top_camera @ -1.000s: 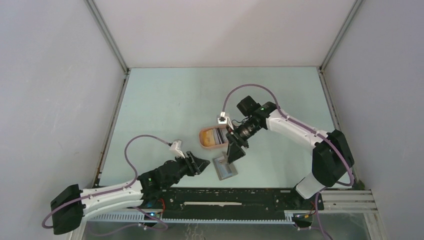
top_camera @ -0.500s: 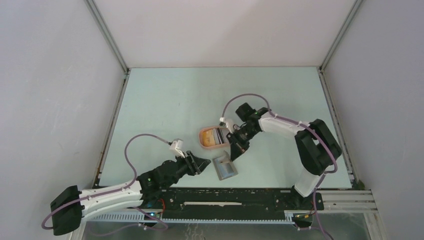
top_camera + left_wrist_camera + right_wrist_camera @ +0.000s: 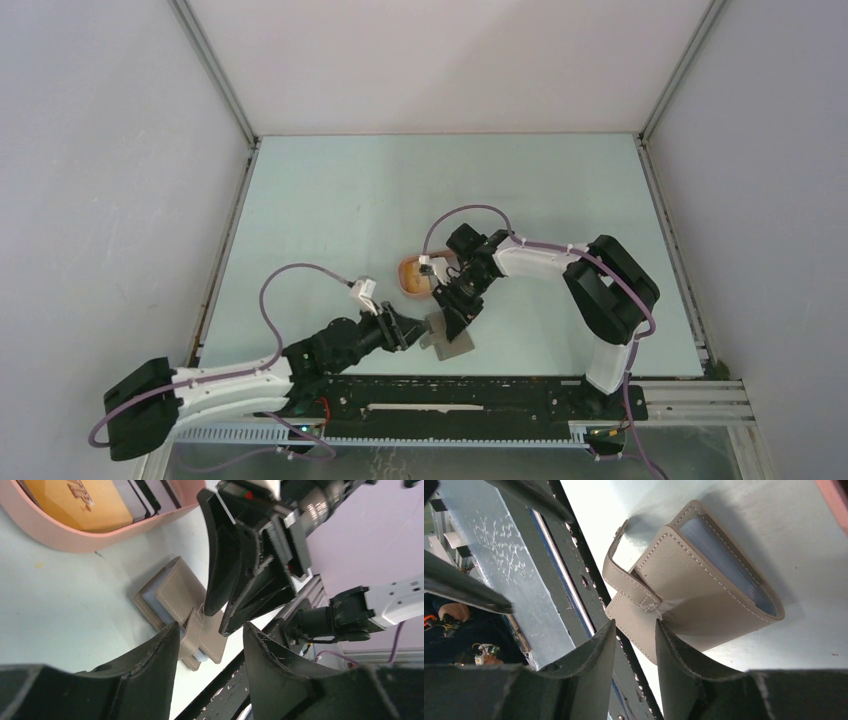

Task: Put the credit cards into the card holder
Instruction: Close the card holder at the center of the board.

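Note:
The card holder (image 3: 456, 346) lies folded shut near the table's front edge, a grey stitched wallet (image 3: 704, 595) with its strap tab (image 3: 631, 587) sticking out past the flap's edge. My left gripper (image 3: 210, 626) is open, its tips just short of the tab side. From above, my right gripper (image 3: 635, 623) comes down on the card holder with a narrow gap between its jaws and one fingertip against the flap by the tab. The credit cards, one yellow-orange (image 3: 70, 500) and others dark with stripes (image 3: 145, 492), lie in the peach tray (image 3: 75, 532).
The peach oval tray (image 3: 408, 272) sits just behind the card holder, partly under the right arm. The black base rail (image 3: 480, 385) runs along the near edge, right beside the wallet. Grey walls enclose the table on three sides.
My right gripper came down from beside the tray onto the card holder, its jaws closing partly. My left arm slid slightly right, its tips still by the card holder.

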Controlling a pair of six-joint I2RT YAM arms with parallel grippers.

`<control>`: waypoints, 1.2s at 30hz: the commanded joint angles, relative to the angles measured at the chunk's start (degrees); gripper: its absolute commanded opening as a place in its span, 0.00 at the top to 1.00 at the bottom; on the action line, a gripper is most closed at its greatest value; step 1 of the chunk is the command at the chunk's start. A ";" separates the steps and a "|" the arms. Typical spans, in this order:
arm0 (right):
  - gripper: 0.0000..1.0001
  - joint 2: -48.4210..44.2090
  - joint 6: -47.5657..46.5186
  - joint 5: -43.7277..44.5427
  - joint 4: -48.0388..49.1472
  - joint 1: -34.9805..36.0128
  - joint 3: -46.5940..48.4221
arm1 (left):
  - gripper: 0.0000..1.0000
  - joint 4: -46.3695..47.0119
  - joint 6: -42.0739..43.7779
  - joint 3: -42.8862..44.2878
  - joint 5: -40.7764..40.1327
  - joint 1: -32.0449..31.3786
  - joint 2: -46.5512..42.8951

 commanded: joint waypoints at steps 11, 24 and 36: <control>0.54 1.48 -1.22 2.02 -0.26 -2.41 1.85 | 0.56 11.16 1.70 10.89 4.82 -0.84 27.24; 0.34 -1.33 -1.93 4.59 -0.34 -8.28 0.61 | 0.70 3.17 -0.94 6.63 2.11 -0.93 30.84; 0.28 5.94 0.94 -2.43 -1.48 -6.92 2.48 | 0.72 3.03 -0.80 7.99 2.61 -1.24 33.25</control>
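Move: The strap of the card holder is about 3 cm to the right of my left hand, level with it fore and aft and some 6 cm below. The folded card holder's middle is 7 cm to the right and 7 below, and the card tray is 13 cm ahead and 3 to the right. From my right hand the card holder's middle lies 1 cm left and 2 below, its strap 4 cm left, and the tray 13 ahead, 5 left. I bring my left hand down about 7 cm onto the strap at the card holder's left edge, swinging some 4 cm right first and easing back a little as it sinks, the fingers narrowing around the strap as the hand tips. Once it is low, my right hand slides off the cover's middle, forward and right about 5 cm, then slightly back, opening wider around the holder's far right edge. ##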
